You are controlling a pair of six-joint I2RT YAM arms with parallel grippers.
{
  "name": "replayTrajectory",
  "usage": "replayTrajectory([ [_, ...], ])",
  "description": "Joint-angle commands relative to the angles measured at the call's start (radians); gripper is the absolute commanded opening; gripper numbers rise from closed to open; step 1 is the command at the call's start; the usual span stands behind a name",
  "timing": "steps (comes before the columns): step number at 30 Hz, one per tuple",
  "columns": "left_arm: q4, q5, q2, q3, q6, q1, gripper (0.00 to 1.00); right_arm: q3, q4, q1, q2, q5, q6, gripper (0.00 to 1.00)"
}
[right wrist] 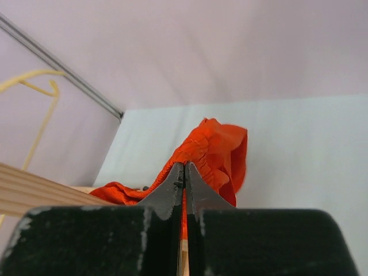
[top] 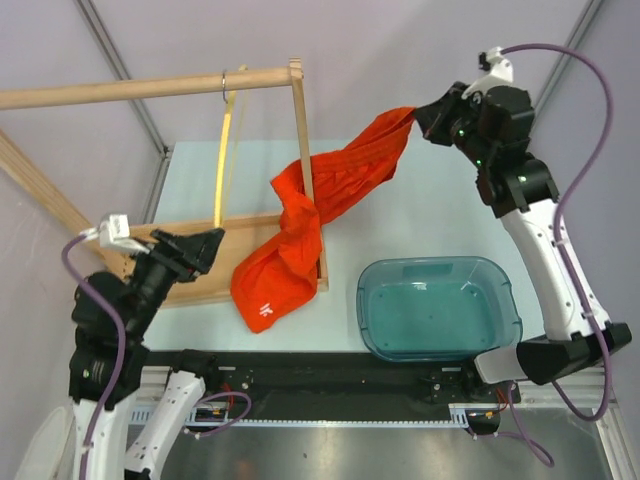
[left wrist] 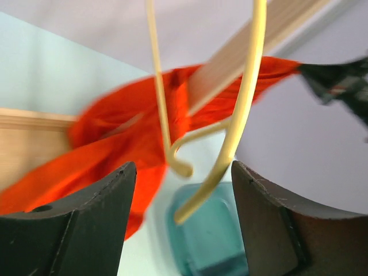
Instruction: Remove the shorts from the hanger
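Note:
The orange-red shorts (top: pixel 300 215) stretch from my right gripper (top: pixel 418 120) down across the rack's right upright to the table. My right gripper (right wrist: pixel 185 168) is shut on their gathered waistband (right wrist: pixel 215 144). The pale-yellow hanger (top: pixel 224 150) hangs by its hook from the wooden rail, edge-on and bare in the top view. My left gripper (top: pixel 208 245) is open just below it. In the left wrist view the hanger's wire (left wrist: pixel 248 103) hangs between the spread fingers (left wrist: pixel 86 224) of the left gripper (left wrist: pixel 183 167) without touching them. The shorts (left wrist: pixel 115 138) lie behind it.
The wooden rack has a top rail (top: pixel 120 90), a right upright (top: pixel 300 120) and a base board (top: pixel 250 225). A teal tub (top: pixel 500 300) stands on the table at the near right, also visible past the left fingers (left wrist: pixel 213 241).

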Motion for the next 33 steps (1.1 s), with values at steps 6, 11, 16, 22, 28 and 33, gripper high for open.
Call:
replayTrajectory([
  [6,-0.157,-0.245,-0.19,-0.163,0.092,0.002,0.72,0.303,-0.034,-0.021,-0.101,0.079,-0.058,0.0],
  [11,-0.167,-0.227,-0.206,-0.204,0.092,0.002,0.71,0.404,-0.045,-0.021,-0.15,0.114,-0.085,0.0],
  [16,-0.158,-0.201,-0.204,-0.23,0.086,0.002,0.71,0.474,-0.062,-0.023,-0.189,0.137,-0.107,0.0],
  [22,-0.138,-0.19,-0.195,-0.25,0.081,0.002,0.71,0.53,-0.055,-0.022,-0.233,0.163,-0.144,0.0],
  [28,-0.132,-0.19,-0.184,-0.258,0.078,0.002,0.71,0.534,-0.036,-0.02,-0.276,0.18,-0.167,0.0],
  [33,-0.134,-0.164,-0.184,-0.263,0.08,0.002,0.71,0.547,-0.008,-0.021,-0.293,0.18,-0.18,0.0],
])
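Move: The right hand still pinches the shorts' waistband, the rest trailing down to the left with its middle about 16 cm left, 3 cm back and 24 cm lower. The blue tub lies some 15 cm back, 11 cm right and 40 cm below this hand; the rack's right post stands 17 cm left and 2 cm farther out, its middle 20 cm lower. From the open left hand the hanger's middle is about 18 cm ahead, straight on and 3 cm higher, and the tub 7 cm ahead, 42 cm right, 35 cm below. With its fingers staying shut on the waistband, the right hand keeps lifting the shorts in one sweep, about 26 cm up, 22 cm back and 12 cm to the right, tilting its fingertips up by some 40 degrees as it draws the shorts off the tray and away from the rack's post to the tub side. The left hand, empty and still open, drops about 12 cm below the hanger, shifting about 4 cm left early on and turning slightly counter-clockwise, then slows almost to a stop there. ##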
